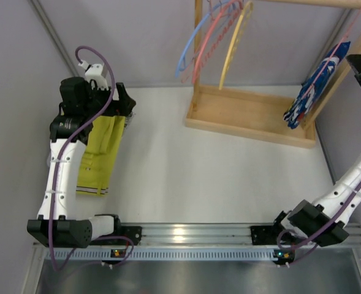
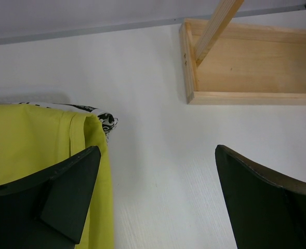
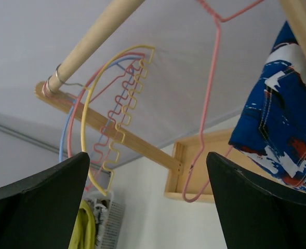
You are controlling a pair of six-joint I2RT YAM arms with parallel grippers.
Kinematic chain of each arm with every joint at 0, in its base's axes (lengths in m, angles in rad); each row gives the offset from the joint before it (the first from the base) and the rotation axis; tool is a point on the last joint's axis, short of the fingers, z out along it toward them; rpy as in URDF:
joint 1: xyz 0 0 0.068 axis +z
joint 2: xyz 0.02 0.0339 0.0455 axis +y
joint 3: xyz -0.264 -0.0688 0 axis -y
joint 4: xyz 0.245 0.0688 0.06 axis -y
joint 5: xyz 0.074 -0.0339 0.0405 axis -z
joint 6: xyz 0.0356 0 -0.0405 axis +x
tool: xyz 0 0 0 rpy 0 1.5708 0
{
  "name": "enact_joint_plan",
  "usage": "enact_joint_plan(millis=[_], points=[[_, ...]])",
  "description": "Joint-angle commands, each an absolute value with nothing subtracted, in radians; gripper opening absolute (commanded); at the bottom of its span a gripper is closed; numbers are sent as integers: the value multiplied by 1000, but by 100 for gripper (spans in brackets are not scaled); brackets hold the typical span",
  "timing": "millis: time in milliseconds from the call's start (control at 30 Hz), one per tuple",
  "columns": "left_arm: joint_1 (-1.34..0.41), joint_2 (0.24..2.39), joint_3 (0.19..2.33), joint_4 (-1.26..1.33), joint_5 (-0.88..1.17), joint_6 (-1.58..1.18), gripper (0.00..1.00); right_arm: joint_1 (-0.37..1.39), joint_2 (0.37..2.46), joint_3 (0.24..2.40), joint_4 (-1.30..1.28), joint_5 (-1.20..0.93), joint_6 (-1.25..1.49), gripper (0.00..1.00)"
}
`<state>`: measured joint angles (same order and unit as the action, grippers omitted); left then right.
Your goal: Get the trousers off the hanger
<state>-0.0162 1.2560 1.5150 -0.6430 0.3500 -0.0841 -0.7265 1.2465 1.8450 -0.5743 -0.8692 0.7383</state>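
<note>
The royal-blue trousers [image 1: 314, 87] with white and red patches hang on the pale-pink wire hanger [image 3: 215, 78] at the right end of the wooden rod. In the right wrist view the trousers [image 3: 282, 124] drape over the hanger's right side, and its left shoulder and lower corner are bare. My right gripper [image 3: 147, 176] [image 1: 359, 72] is open, raised just right of the trousers, and holds nothing. My left gripper [image 1: 124, 101] is open over the table at the far left, beside the yellow garment, with the garment's edge and bare tabletop between its fingertips [image 2: 157, 155].
A folded yellow garment [image 1: 100, 153] lies at the left, over a black-and-white patterned cloth [image 2: 105, 120]. The wooden rack's base tray [image 1: 247, 113] stands at the back. Blue, pink and yellow bare hangers [image 1: 220, 37] hang from the rod's left part.
</note>
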Motion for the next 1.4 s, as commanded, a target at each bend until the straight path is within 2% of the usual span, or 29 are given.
enact_joint_plan(millis=[0,333,633,1000,1200,1233,1300,1333,1367], points=[[-20,1201,1487,-545,354,-109,98,-834,1296,1784,-284,-1008,1043,95],[-20,1198,1445,-526,347,-110,98,-799,1431,1770,-176,-914,1066,89],[-20,1198,1428,-517,354,-94,98,-609,1497,1666,-48,-801,1034,81],[-20,1169,1397,-520,351,-84,98,-494,1566,1638,190,-762,1166,61],[-20,1166,1394,-518,365,-91,98,-491,1592,1663,273,-761,1238,35],[-20,1167,1394,-520,365,-91,98,-491,1594,1666,293,-767,1247,28],[-20,1169,1396,-520,364,-92,98,-491,1600,1675,314,-775,1275,18],[-20,1170,1397,-519,365,-92,98,-491,1603,1677,345,-787,1285,9],[-20,1172,1399,-518,368,-94,98,-491,1605,1681,356,-791,1299,5]])
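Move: The right hand, open and empty, goes for the near arm of the pink hanger, just under its hook: about 16 cm ahead, 1 cm to the right and 6 cm below. The trousers hang from that hanger, their middle some 25 cm ahead of the hand, level sideways and 27 cm down. The rack's right post stands about 27 cm ahead and 9 cm to the right. From the left hand, the same hanger arm is roughly 11 cm ahead, 60 cm right and 10 cm higher. The right fingertips pinch the near arm of the pink hanger below the hook. To get there the hand goes forward about 16 cm and sinks some 6 cm, first swinging 7 cm right and then coming back left, while its left side rolls up about 20 degrees. The fingers narrow on the way and shut almost fully once the hand has slowed at the wire. ##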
